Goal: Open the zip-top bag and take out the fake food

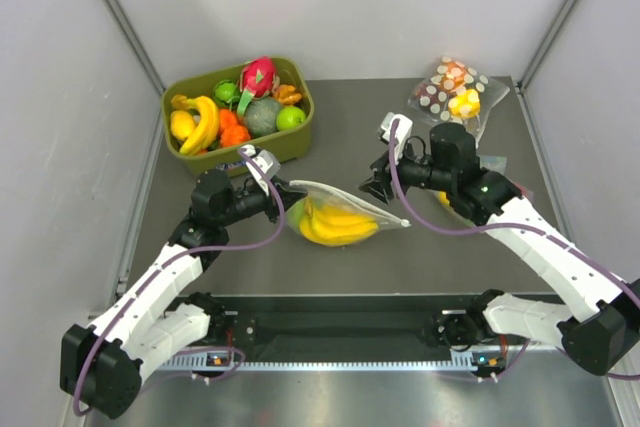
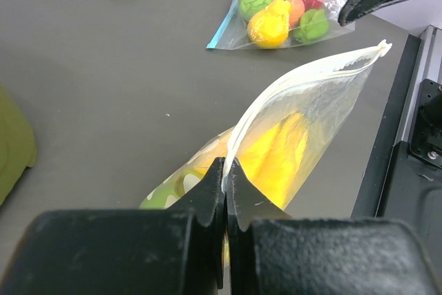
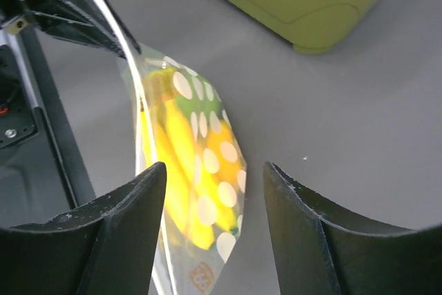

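The zip-top bag (image 1: 345, 209), clear with white dots, hangs in mid-table, its zip strip raised. My left gripper (image 1: 287, 193) is shut on the left end of that strip; in the left wrist view the white strip (image 2: 304, 81) runs out from between the shut fingertips of that gripper (image 2: 226, 165). Inside the bag lies the fake food: a yellow banana bunch (image 2: 280, 153) and something green (image 2: 162, 195). My right gripper (image 1: 379, 189) stands open just above the bag's right end. In the right wrist view the dotted bag (image 3: 207, 164) lies below that gripper (image 3: 214, 174), untouched.
An olive bin (image 1: 300, 142) full of toy fruit stands at the back left. A second dotted bag (image 1: 455, 92) with orange and yellow pieces lies at the back right. A plain clear bag (image 2: 280, 18) of fruit lies near the right arm.
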Robot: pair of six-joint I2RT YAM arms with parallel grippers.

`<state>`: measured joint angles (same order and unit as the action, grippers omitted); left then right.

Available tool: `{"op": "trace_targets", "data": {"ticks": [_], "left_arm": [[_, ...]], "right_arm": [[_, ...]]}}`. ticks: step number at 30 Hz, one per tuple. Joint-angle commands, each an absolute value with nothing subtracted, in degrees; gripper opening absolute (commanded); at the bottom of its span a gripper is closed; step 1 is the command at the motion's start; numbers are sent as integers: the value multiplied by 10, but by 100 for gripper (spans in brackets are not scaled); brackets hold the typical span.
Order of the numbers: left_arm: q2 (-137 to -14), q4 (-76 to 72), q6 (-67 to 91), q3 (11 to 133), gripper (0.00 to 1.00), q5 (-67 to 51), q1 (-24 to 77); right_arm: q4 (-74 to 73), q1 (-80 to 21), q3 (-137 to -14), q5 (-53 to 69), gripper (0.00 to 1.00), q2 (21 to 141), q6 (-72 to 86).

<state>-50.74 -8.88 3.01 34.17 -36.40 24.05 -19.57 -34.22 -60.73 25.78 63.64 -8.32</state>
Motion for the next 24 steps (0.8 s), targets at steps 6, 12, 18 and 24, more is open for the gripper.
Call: {"op": "trace_targets", "data": {"ticks": [6, 12, 18, 24], "left_arm": [[-497, -114, 21, 355, 0, -373, 243], [-499, -115, 21, 356, 0, -372, 243], [-500, -115, 21, 357, 0, -374, 243], [-502, -117, 23, 358, 0, -378, 244]], "right_arm": [[-191, -351, -591, 301, 57, 639, -80], [-188, -356, -582, 308, 57, 647, -78], [-187, -362, -580, 310, 57, 664, -80], [-166, -376, -574, 317, 56, 686, -76]]}}
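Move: The zip-top bag's rim, right of its middle, lies about 6 cm below the open right hand, some 3 cm back and 1 cm to its left. The yellow bananas in the bag are about 9 cm left of that hand, 4 cm back and 13 cm down; the bag's free corner is about 8 cm right, 6 cm back and 5 cm down. From the left hand, already gripping the bag's other corner, that rim spot is about 15 cm right, 3 cm back and 2 cm lower. The bag's slack rim is met from above: the right hand sinks about 4.5 cm towards it, drawing back 2 cm early on and easing 2 cm left mostly at the end, while its fingers stay open, dip about 5 degrees and turn slightly counter-clockwise. One fingertip reaches into the mouth, the other stays outside the far rim. The left hand holds its corner still. ##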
